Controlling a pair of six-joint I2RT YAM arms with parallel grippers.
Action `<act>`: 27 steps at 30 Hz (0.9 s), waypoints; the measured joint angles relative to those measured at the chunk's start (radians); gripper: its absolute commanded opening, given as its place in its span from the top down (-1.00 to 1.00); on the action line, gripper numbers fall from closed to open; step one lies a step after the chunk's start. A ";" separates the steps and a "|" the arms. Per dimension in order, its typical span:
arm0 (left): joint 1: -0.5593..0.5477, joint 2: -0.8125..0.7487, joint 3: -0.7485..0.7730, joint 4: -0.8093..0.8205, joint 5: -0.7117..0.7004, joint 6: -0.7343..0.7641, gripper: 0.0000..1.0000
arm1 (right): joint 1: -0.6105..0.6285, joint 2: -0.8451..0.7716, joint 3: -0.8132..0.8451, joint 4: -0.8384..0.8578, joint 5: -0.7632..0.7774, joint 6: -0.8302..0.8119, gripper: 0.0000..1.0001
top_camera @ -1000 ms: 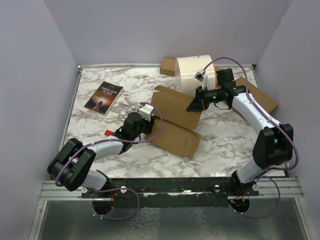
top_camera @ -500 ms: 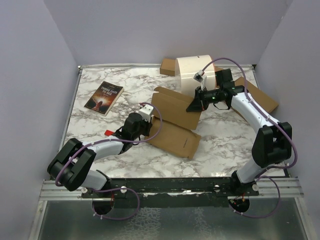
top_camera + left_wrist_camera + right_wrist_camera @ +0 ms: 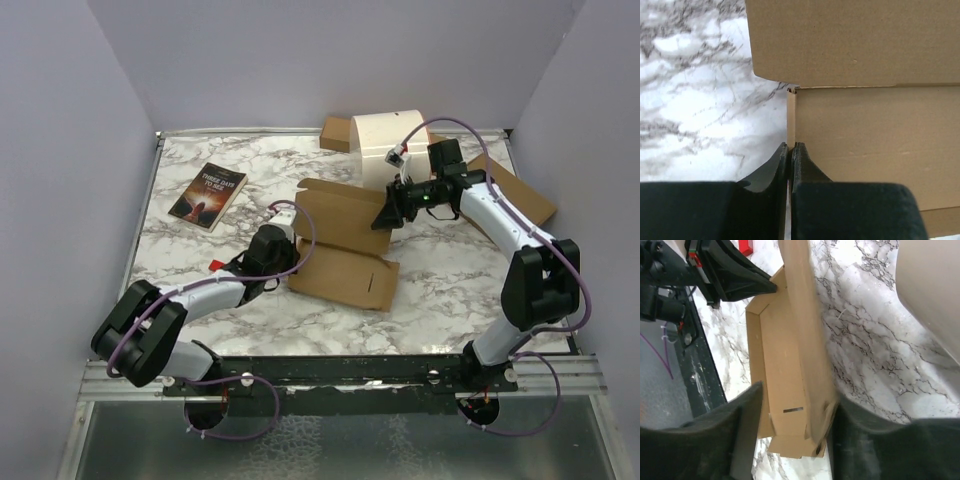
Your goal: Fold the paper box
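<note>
The paper box (image 3: 340, 278) lies in the middle of the marble table, its near panel flat and its far panel (image 3: 345, 212) standing up. My left gripper (image 3: 286, 262) is at the box's left edge, shut on a thin upright side flap (image 3: 791, 120); the left wrist view shows both fingertips pinching it. My right gripper (image 3: 388, 213) is at the right end of the raised panel. In the right wrist view its fingers (image 3: 742, 425) stand apart, open, with the raised panel (image 3: 800, 315) between them, close to the right-hand finger.
A book (image 3: 208, 195) lies at the far left. A white roll (image 3: 390, 145) stands at the back, with thicker brown cardboard (image 3: 335, 133) behind it and more at the right (image 3: 520, 190). A small red thing (image 3: 217, 266) sits by the left arm.
The left gripper has closed on the box's left flap. The right gripper has opened and released the raised panel. The near panel has swung flatter and squarer to the table's front.
</note>
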 measured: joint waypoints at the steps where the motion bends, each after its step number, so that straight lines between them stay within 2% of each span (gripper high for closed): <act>1: 0.000 -0.009 0.000 -0.023 -0.009 -0.026 1.00 | 0.000 -0.001 0.001 -0.001 0.002 -0.005 -0.34; 3: -0.001 -0.035 -0.004 -0.074 -0.029 -0.080 1.00 | -0.001 -0.006 -0.001 -0.001 0.011 -0.013 -0.57; 6: -0.005 -0.079 -0.014 -0.140 -0.048 -0.153 1.00 | -0.007 -0.032 -0.021 0.005 0.026 -0.029 -0.76; 12: -0.012 -0.128 -0.039 -0.254 -0.062 -0.287 1.00 | -0.068 -0.165 -0.142 0.050 0.031 -0.056 -0.78; 16: -0.011 -0.130 -0.060 -0.288 -0.061 -0.369 0.70 | -0.102 -0.250 -0.252 0.110 0.024 -0.061 -0.90; 21: -0.020 -0.130 -0.065 -0.310 -0.060 -0.425 0.36 | -0.115 -0.308 -0.431 0.239 0.011 0.007 -0.90; 27: -0.029 -0.140 -0.065 -0.343 -0.061 -0.450 0.22 | -0.119 -0.294 -0.582 0.344 0.024 0.160 -0.82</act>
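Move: The left fingers already pinch the box's left side wall near its far corner; the wall's middle lies about 5 cm back and 2 cm below, the lid's middle some 13 ahead and 14 right, the red block about 20 left, level. The right fingers, already parting, straddle the lid's raised right edge, with the lid's middle about 13 cm left, 2 back and 5 below, the box's right wall 12 back and 12 below, and the white drum roughly 20 ahead, 2 right, 8 below. Left draws the wall back some 6 cm and opens; right opens off the lid, down, back, rightward. ##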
